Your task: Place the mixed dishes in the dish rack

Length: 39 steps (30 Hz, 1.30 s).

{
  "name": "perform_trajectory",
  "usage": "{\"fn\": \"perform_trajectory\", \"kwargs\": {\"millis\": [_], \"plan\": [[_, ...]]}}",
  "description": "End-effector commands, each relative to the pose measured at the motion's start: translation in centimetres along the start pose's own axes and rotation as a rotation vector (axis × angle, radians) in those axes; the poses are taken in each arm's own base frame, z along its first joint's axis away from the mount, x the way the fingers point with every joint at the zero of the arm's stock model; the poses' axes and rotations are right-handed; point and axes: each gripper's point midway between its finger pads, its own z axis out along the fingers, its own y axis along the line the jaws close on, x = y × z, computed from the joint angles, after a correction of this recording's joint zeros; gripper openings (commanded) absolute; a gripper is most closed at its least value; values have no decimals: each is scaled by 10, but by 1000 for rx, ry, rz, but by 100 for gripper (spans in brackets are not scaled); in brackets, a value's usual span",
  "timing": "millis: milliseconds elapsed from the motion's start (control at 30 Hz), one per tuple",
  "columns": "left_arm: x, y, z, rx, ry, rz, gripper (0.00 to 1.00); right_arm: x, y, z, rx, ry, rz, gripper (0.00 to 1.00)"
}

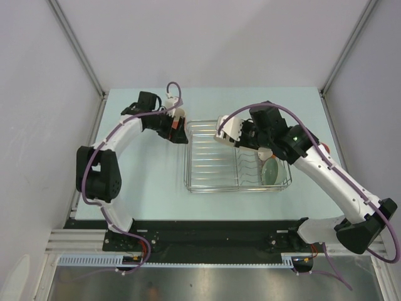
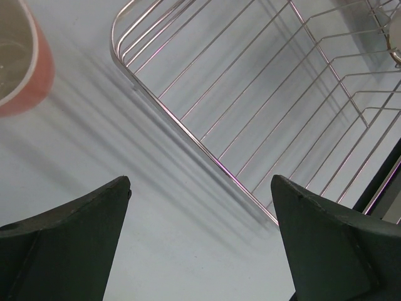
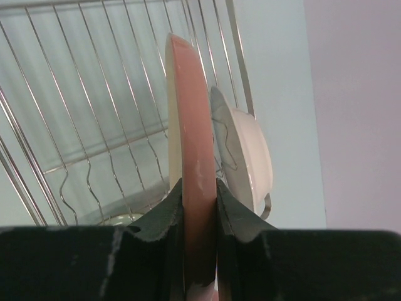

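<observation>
The silver wire dish rack [image 1: 187, 164] sits mid-table. My right gripper [image 1: 260, 145] hangs over its right half, shut on the pink plate [image 3: 194, 138], which it holds on edge well above the dividers [image 3: 81, 94]. In the right wrist view a white dish [image 3: 250, 157] stands just right of the plate, and the pale green bowl [image 1: 270, 170] lies low in the rack. My left gripper [image 1: 178, 130] is open and empty above the table, beside the rack's back left corner [image 2: 135, 78]. A pink tumbler [image 2: 22, 69] stands to its left, cut off by the frame edge.
A small red-orange thing [image 1: 326, 143] shows past my right arm near the table's right edge. Grey walls close the table in on three sides. The rack's left half [image 1: 210, 160] holds no dishes.
</observation>
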Motion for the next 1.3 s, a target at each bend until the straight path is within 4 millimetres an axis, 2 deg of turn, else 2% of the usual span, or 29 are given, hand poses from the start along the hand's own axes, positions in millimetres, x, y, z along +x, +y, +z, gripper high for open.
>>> {"fn": "perform_trajectory", "kwargs": {"millis": [0, 133, 267, 533, 700, 933, 1167, 1267], "plan": [[-1, -4, 8, 17, 11, -17, 100, -4, -28, -14, 126, -2, -58, 0], [11, -2, 13, 15, 38, -15, 100, 9, -20, -15, 109, 42, -55, 0], [31, 8, 19, -21, 96, -2, 100, 23, -15, -14, 101, 85, -89, 0], [49, 22, 19, -72, 157, 28, 100, 29, -9, -7, 67, 125, -163, 0], [53, 25, 20, -78, 170, 33, 100, 32, -3, 0, 40, 164, -231, 0], [64, 30, 17, -97, 192, 45, 100, 25, 6, 10, 18, 195, -327, 0], [72, 35, 15, -109, 203, 44, 100, 28, 5, 7, 22, 208, -338, 0], [74, 36, 15, -111, 202, 40, 100, 22, 4, 2, 44, 195, -346, 0]]}}
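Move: The right hand grips the pink plate on edge; the free rack slot for it lies some 5 cm ahead, 2 cm left and 18 cm below. The white plate stands about 10 cm ahead and 4 cm right of this hand, the green bowl about level and 9 cm right, both some 18 cm lower. The open left hand has the rack's left rim about 5 cm to its right, 2 cm back and 6 cm below; the mug lies 11 cm ahead, 2 cm right and 7 cm below. Downwards about 5 cm, the right hand takes the gripped pink plate towards the slot between white plate and green bowl, first drifting left a couple of centimetres and then partly back, while its fingers tip some 20 degrees steeper. The left hand, fingers wide open, sinks nearly 4 cm beside the rack's left rim early on, then holds there and seems to bear on the rim. ##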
